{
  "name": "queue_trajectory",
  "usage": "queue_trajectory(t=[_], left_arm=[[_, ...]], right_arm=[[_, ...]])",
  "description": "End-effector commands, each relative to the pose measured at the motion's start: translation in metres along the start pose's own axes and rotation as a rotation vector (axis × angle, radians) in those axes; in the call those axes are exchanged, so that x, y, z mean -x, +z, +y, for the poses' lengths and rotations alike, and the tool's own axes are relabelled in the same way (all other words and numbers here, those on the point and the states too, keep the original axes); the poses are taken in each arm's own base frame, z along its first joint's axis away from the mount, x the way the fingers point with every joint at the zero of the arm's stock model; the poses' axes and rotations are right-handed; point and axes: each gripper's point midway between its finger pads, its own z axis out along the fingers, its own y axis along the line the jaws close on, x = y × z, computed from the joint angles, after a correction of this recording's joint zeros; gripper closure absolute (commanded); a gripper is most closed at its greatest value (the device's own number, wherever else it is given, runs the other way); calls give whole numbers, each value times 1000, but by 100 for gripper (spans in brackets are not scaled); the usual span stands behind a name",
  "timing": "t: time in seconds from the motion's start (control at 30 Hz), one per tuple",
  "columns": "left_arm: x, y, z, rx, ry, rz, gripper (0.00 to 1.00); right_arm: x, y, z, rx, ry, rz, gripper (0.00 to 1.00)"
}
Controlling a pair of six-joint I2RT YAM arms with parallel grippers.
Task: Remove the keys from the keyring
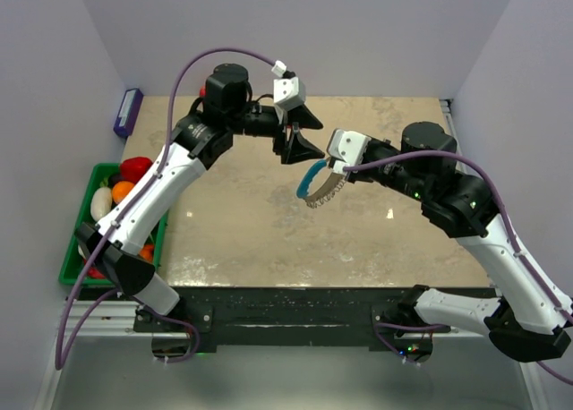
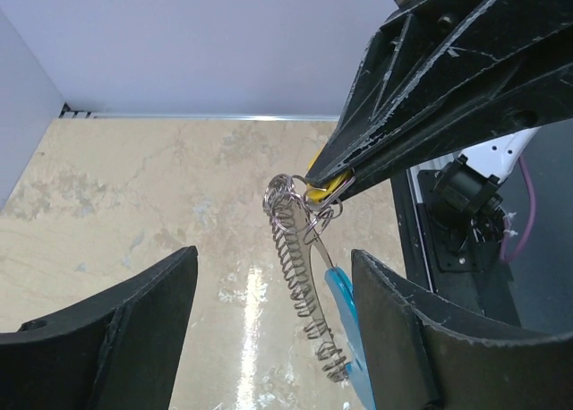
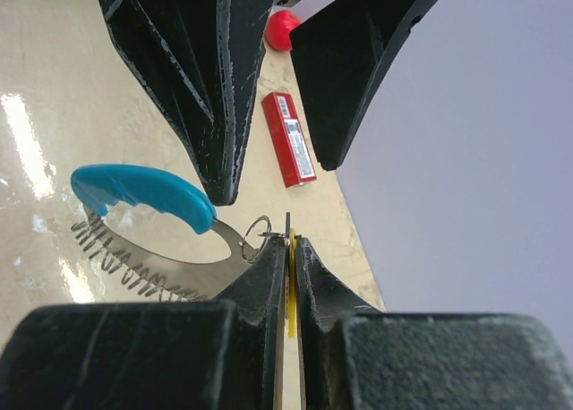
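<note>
My right gripper [image 1: 333, 168] [image 3: 291, 244] is shut on the thin yellow key [image 3: 291, 294] [image 2: 315, 192], held above the table. From the key's small rings hangs the keyring [image 1: 315, 188], with its silvery coil [image 2: 300, 267] [image 3: 125, 258] and light-blue curved segment [image 2: 345, 313] [image 3: 143, 193]. My left gripper [image 1: 309, 134] [image 2: 273, 267] is open and faces the right one. In the left wrist view its fingers [image 2: 98, 338] stand on either side of the dangling keyring, apart from the coil. The blue segment lies close against the right-hand finger; contact cannot be told.
A green bin [image 1: 76, 249] of toy fruit sits at the table's left edge. A purple box [image 1: 128, 112] leans by the left wall. A red rectangular box [image 3: 288, 139] and a red ball [image 3: 282, 27] lie on the table beyond the left gripper.
</note>
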Motion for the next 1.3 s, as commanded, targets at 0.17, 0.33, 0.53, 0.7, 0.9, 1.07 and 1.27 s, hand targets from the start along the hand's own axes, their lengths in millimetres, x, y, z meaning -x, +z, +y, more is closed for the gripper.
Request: queue_trajectory(t=[0.17,0.33,0.53,0.7,0.9,1.07,1.27], left_arm=[[16,-1,0,-15,47,-34,27],[12,4,1,-31,41,-29,28],[11,8,-12,-91,37,-32,32],[9,13,-22,-137,36,-26,36],[5,17,-31,-167,47,-11,49],[0,18,-31,-155,52,4,57],[1,17,-27,-128,62,7,58]], right_arm=[[15,-8,-4,3,-26,-62,100],[17,-10,-3,9,-29,-68,100],[18,-7,-3,15,-28,-71,100],[19,-5,-3,20,-25,-74,100],[21,-6,-7,6,-24,-76,100],[24,-8,-11,-10,-22,-77,100],[22,-9,-12,-16,-22,-73,100]])
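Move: The small rings that the left hand goes for lie about 3 cm back, 3 cm to its right and 1 cm below. The yellow key, in the right fingers, is 3 cm back, 4 cm right and level with the left hand; the blue-edged grey blade's middle is some 7 cm back, 2 cm right and 5 cm below. For the right hand, the key sits between its pads, the rings about 1 cm left and 1 cm lower. With the yellow key still pinched in the right fingers, the left hand brings its open fingertips to either side of the rings beside it: it sinks slightly, then goes back about 3 cm and right about 2 cm, turning some 10 degrees clockwise. Its fingers narrow to under half open without shutting. The right hand eases down and back by roughly 1 cm. ##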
